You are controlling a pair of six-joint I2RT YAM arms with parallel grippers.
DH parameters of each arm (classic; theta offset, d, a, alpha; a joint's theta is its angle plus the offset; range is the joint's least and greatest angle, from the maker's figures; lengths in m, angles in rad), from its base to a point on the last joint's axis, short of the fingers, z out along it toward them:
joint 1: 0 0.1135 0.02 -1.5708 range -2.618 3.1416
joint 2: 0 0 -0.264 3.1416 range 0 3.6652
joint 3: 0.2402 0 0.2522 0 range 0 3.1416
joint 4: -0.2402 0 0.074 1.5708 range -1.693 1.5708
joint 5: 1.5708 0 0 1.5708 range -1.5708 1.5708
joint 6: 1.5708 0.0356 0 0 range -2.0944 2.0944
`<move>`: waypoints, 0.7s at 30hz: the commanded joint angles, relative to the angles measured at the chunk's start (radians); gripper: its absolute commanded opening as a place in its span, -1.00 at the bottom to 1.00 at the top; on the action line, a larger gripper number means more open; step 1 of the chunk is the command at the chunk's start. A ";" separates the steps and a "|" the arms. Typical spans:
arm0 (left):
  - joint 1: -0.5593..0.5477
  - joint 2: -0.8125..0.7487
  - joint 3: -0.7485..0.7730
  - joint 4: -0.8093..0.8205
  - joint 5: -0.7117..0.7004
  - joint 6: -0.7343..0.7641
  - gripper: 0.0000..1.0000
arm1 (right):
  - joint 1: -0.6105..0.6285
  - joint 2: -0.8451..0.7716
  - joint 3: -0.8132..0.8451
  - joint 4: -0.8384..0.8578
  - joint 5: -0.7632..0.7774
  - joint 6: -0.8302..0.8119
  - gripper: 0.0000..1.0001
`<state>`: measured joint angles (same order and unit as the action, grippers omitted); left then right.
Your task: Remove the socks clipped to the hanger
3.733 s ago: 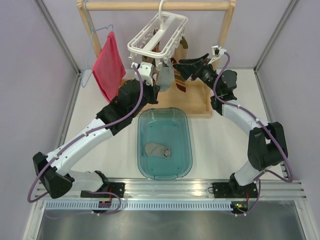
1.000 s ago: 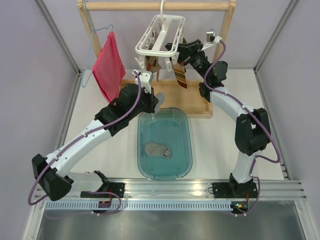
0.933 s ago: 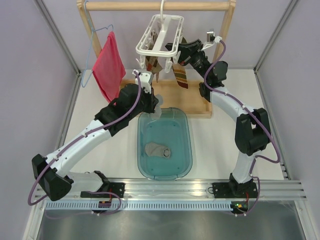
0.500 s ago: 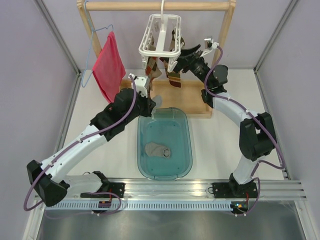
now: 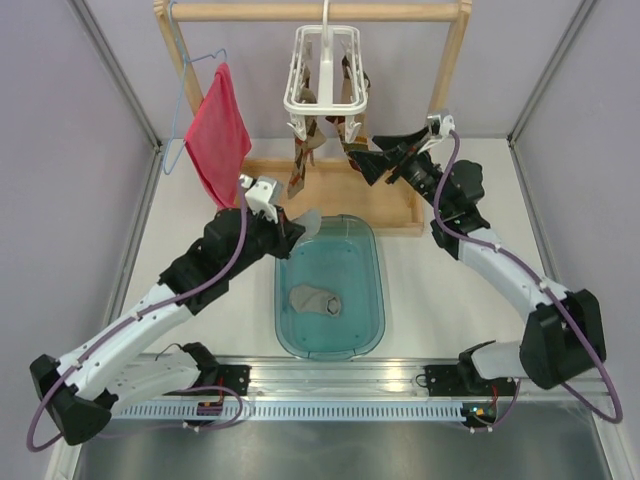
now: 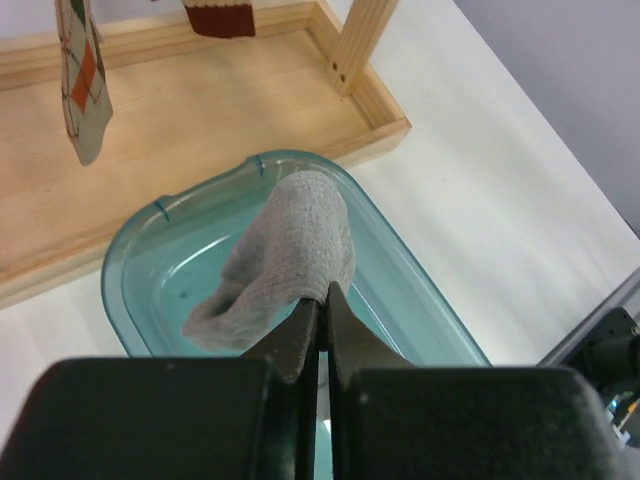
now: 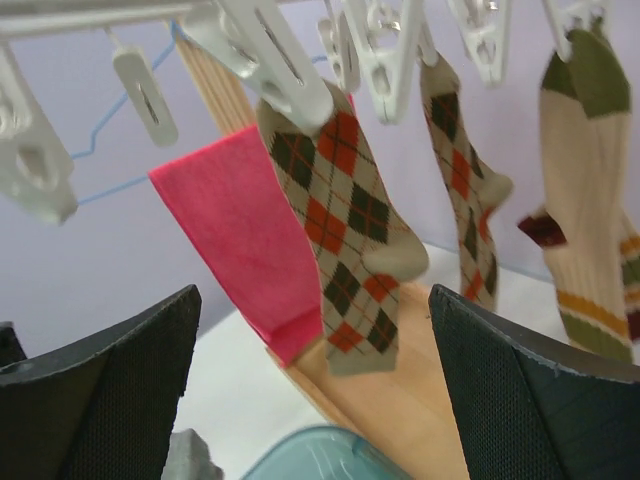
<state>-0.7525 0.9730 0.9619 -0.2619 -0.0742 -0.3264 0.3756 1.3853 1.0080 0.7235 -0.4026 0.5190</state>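
The white hanger [image 5: 325, 70] hangs from the wooden rail with several argyle and striped socks [image 5: 300, 165] clipped under it. My left gripper [image 5: 290, 232] is shut on a plain grey-beige sock [image 5: 308, 222] and holds it over the far rim of the teal bin [image 5: 380, 300]. In the left wrist view the grey sock [image 6: 290, 250] is pinched between my closed left gripper [image 6: 323, 295]. My right gripper [image 5: 367, 165] is open and empty, just right of and below the hanger. In the right wrist view it [image 7: 312, 300] faces an argyle sock [image 7: 345, 220] hanging from a clip [image 7: 270, 60].
Another grey sock [image 5: 315, 300] lies inside the bin. A wooden tray base [image 5: 390, 200] sits under the rail [image 5: 310, 12]. A red-pink cloth [image 5: 215, 130] hangs on a blue wire hanger [image 5: 185, 90] at the left. It also shows in the right wrist view [image 7: 240, 240].
My left gripper has pulled the grey sock away from the hanger, down toward the bin. My right gripper has opened a little wider and stayed near the hanger. The hanger has swung straight.
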 commanded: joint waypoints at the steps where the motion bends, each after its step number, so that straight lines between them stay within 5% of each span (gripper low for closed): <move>1: -0.034 -0.082 -0.089 0.072 0.031 -0.040 -0.95 | -0.003 -0.148 -0.077 -0.204 0.076 -0.120 0.96; 6: -0.157 -0.146 -0.159 0.069 0.021 -0.028 -0.95 | -0.004 -0.336 -0.212 -0.375 0.145 -0.139 0.96; 14: -0.453 -0.165 -0.163 0.024 -0.240 -0.072 -0.95 | -0.004 -0.578 -0.338 -0.616 0.257 -0.131 0.96; 21: -0.597 -0.005 -0.086 0.027 -0.380 -0.115 -0.95 | -0.004 -0.683 -0.463 -0.665 0.317 -0.100 0.96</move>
<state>-1.3125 0.8963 0.8108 -0.2478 -0.3519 -0.3935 0.3756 0.7441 0.5865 0.1108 -0.1421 0.4000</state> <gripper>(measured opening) 0.029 0.982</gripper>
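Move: The held grey sock is bound for the tray, whose middle lies roughly level with the left hand, 9 cm to its right and some 26 cm below. The sock already in the tray is about 5 cm back and 5 cm right, 27 cm down. From the right hand the tray's middle is about 14 cm back, 16 cm left and 36 cm below; the white hanger sits some 14 cm ahead, 7 cm left and 10 cm above. The loose grey sock, still pinched in the shut left fingers, is carried back about 13 cm, with 6 cm to the right and a little down, over the near half of the tray, the wrist turning some 15 degrees clockwise. Meanwhile the empty right hand, fingers kept wide open, withdraws from the hanger down, back and to the right, about 18 cm in all, its fingertips tipping downward. ##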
